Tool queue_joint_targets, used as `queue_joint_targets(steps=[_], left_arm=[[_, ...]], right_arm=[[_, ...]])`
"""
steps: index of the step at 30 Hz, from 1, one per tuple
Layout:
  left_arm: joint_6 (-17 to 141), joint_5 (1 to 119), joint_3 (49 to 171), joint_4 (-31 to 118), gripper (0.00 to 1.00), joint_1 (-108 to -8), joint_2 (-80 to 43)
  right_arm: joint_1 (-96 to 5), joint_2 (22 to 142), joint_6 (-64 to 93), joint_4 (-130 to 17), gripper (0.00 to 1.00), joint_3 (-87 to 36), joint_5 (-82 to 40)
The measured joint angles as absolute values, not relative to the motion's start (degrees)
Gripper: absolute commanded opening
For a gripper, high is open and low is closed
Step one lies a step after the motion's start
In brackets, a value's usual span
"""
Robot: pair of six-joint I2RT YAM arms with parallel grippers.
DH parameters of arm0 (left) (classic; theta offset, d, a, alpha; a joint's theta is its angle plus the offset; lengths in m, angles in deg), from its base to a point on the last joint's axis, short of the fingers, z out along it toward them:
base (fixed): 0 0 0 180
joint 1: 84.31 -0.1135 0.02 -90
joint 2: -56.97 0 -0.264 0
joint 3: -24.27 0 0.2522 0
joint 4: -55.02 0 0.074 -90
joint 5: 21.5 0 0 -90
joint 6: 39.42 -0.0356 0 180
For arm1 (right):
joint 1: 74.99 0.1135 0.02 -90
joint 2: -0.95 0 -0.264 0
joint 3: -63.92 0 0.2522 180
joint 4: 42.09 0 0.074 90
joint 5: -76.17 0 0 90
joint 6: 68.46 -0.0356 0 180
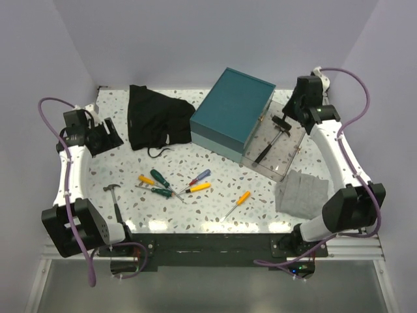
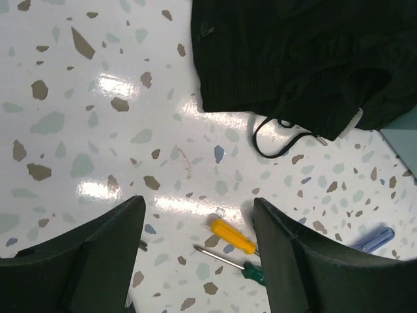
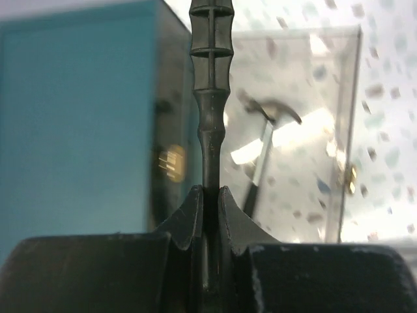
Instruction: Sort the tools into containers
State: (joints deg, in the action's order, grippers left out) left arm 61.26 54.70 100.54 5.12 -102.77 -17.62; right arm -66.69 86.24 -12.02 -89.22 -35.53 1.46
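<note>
Several screwdrivers lie loose mid-table: orange (image 1: 146,180), green (image 1: 159,177), blue-red (image 1: 201,176) and another orange one (image 1: 242,197). A small hammer (image 1: 116,195) lies near the left arm's base. My left gripper (image 1: 104,135) hovers open and empty left of the black bag (image 1: 153,117); its wrist view shows the gripper (image 2: 197,205) above an orange screwdriver (image 2: 233,236) and a green one (image 2: 254,270). My right gripper (image 1: 283,122) is shut on a black ribbed tool handle (image 3: 210,78) over the clear box (image 1: 277,153), where a hammer (image 3: 264,140) lies. The teal case (image 1: 233,111) is open.
A folded grey cloth (image 1: 301,194) lies at the front right, beside the right arm. In the left wrist view, the bag's drawstring loop (image 2: 280,140) trails onto the table. White walls enclose the table at the back and sides.
</note>
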Motion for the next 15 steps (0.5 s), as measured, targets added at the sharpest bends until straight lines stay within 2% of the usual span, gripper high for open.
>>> queue_joint_targets(steps=[7, 15], left_arm=[[60.4, 59.8, 100.6, 0.6, 0.75, -104.3, -17.6], [58.9, 61.7, 99.5, -1.2, 0.76, -105.7, -16.7]], right_arm=[[-68.1, 91.9, -16.9, -93.3, 0.0, -26.8, -0.5], [-69.4, 103.1, -16.3, -90.6, 0.0, -25.6, -1.4]])
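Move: The clear tray the right hand is taking its mallet to has its middle almost straight beneath that hand, some 2 cm right and 25 cm down. The tray's claw hammer lies about 2 cm back and 1 cm left, and the teal box 15 cm left and 8 cm ahead. For the left hand, the loose claw hammer is about 14 cm back, 6 cm left and 15 cm below; a yellow screwdriver lies 7 cm back, 8 cm right. Down into the clear tray the right hand drops quickly, nearly 20 cm with a couple of centimetres back, its fingers tipping some 30 degrees more steeply downward and keeping their grip on the mallet next to the claw hammer. The open, empty left hand eases back and left, sinking slightly, towards the loose claw hammer. ##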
